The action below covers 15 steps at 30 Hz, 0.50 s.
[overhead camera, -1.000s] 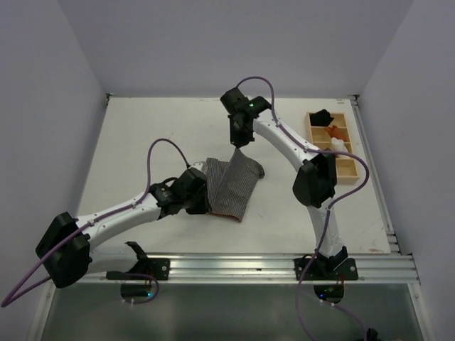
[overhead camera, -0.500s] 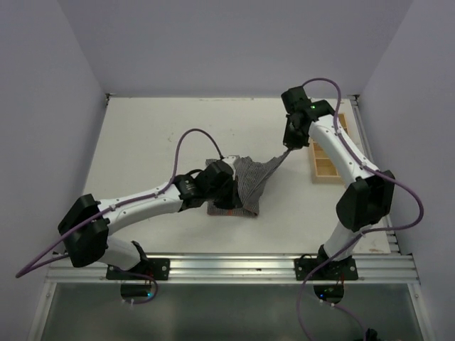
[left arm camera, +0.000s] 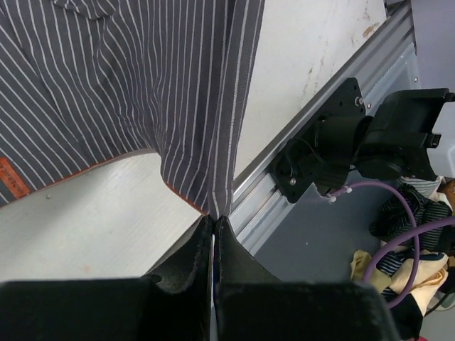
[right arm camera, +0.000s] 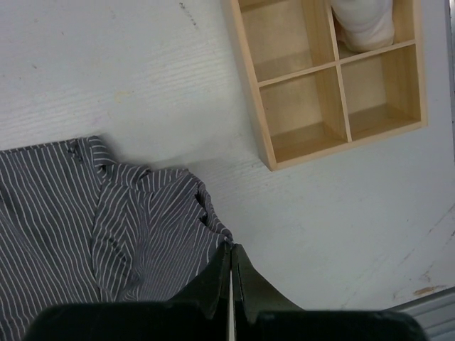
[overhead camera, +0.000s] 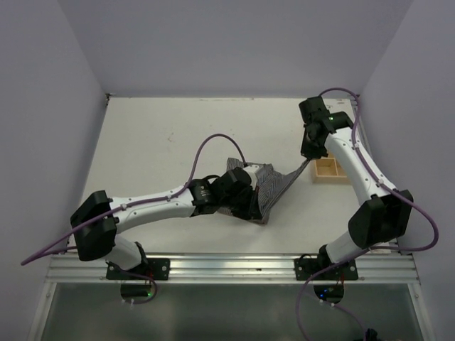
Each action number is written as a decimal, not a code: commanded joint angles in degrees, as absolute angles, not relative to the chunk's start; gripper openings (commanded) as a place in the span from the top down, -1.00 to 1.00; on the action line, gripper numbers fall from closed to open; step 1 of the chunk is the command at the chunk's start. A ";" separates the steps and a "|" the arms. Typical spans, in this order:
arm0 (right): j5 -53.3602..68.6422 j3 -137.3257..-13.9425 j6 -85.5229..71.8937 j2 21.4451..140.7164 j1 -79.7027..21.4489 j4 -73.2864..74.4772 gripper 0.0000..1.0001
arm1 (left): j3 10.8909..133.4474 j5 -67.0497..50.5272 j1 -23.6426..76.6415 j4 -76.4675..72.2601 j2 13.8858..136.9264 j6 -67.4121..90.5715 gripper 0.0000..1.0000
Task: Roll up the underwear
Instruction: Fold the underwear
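Note:
The underwear is a grey cloth with fine white stripes, pulled taut between my two grippers right of the table's middle. My left gripper is shut on its near edge; in the left wrist view the cloth hangs from the closed fingertips, showing an orange hem. My right gripper is shut on its far right corner, lifted well off the table. In the right wrist view the striped cloth spreads left of the pinched tip.
A wooden compartment tray sits at the right, mostly hidden under my right arm; in the right wrist view the tray holds a white bundle. The metal rail runs along the near edge.
Both arms have swung to the right, carrying the underwear with them from mid-table toward the wooden tray. The cloth is now stretched out between the two grippers.

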<state>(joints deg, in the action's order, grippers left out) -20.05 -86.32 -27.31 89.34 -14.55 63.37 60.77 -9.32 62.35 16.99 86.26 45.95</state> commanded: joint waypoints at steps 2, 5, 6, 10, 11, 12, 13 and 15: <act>-21.70 -91.03 -24.79 87.79 -17.21 62.31 1.00 | 62.67 -4.60 62.93 21.78 82.90 48.95 1.00; -25.22 -99.27 -24.96 94.09 -23.72 65.64 1.00 | 59.52 -4.39 60.04 25.22 79.56 49.83 1.00; -25.31 -101.06 -25.92 95.61 -25.04 66.44 1.00 | 58.28 -4.39 58.03 25.66 78.76 50.01 1.00; -23.04 -106.08 -27.95 102.91 -29.52 67.15 1.00 | 53.45 -5.97 53.45 26.63 77.25 50.10 1.00; -22.77 -107.74 -27.95 104.31 -30.31 67.15 1.00 | 52.31 -5.80 52.74 26.54 77.26 49.92 1.00; -22.42 -108.88 -28.04 107.81 -31.11 67.41 1.00 | 50.64 -5.45 51.78 26.63 77.52 50.01 1.00; -22.15 -111.59 -28.04 109.49 -32.85 67.76 1.00 | 49.58 -5.54 51.33 26.54 77.69 50.01 1.00; -21.27 -114.68 -27.86 114.49 -34.45 68.73 1.00 | 47.04 -6.85 49.93 25.84 78.13 50.18 1.00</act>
<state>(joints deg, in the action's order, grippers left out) -21.76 -110.06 -27.20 109.58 -32.51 66.74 50.41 -5.69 51.29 23.81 77.82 48.99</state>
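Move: Both hands already pinch the underwear's raised right-hand edge. From the left hand, the middle of the part lying on the table is about 8 cm ahead, 3 cm left and some 10 cm below. From the right hand it lies about 10 cm back, 18 cm left and some 14 cm below, while the wooden box stands roughly 4 cm ahead and 9 cm right, about 14 cm below. Both hands, still pinching the underwear's edge, carry it left and a little forward, about 9 and 14 cm respectively. ##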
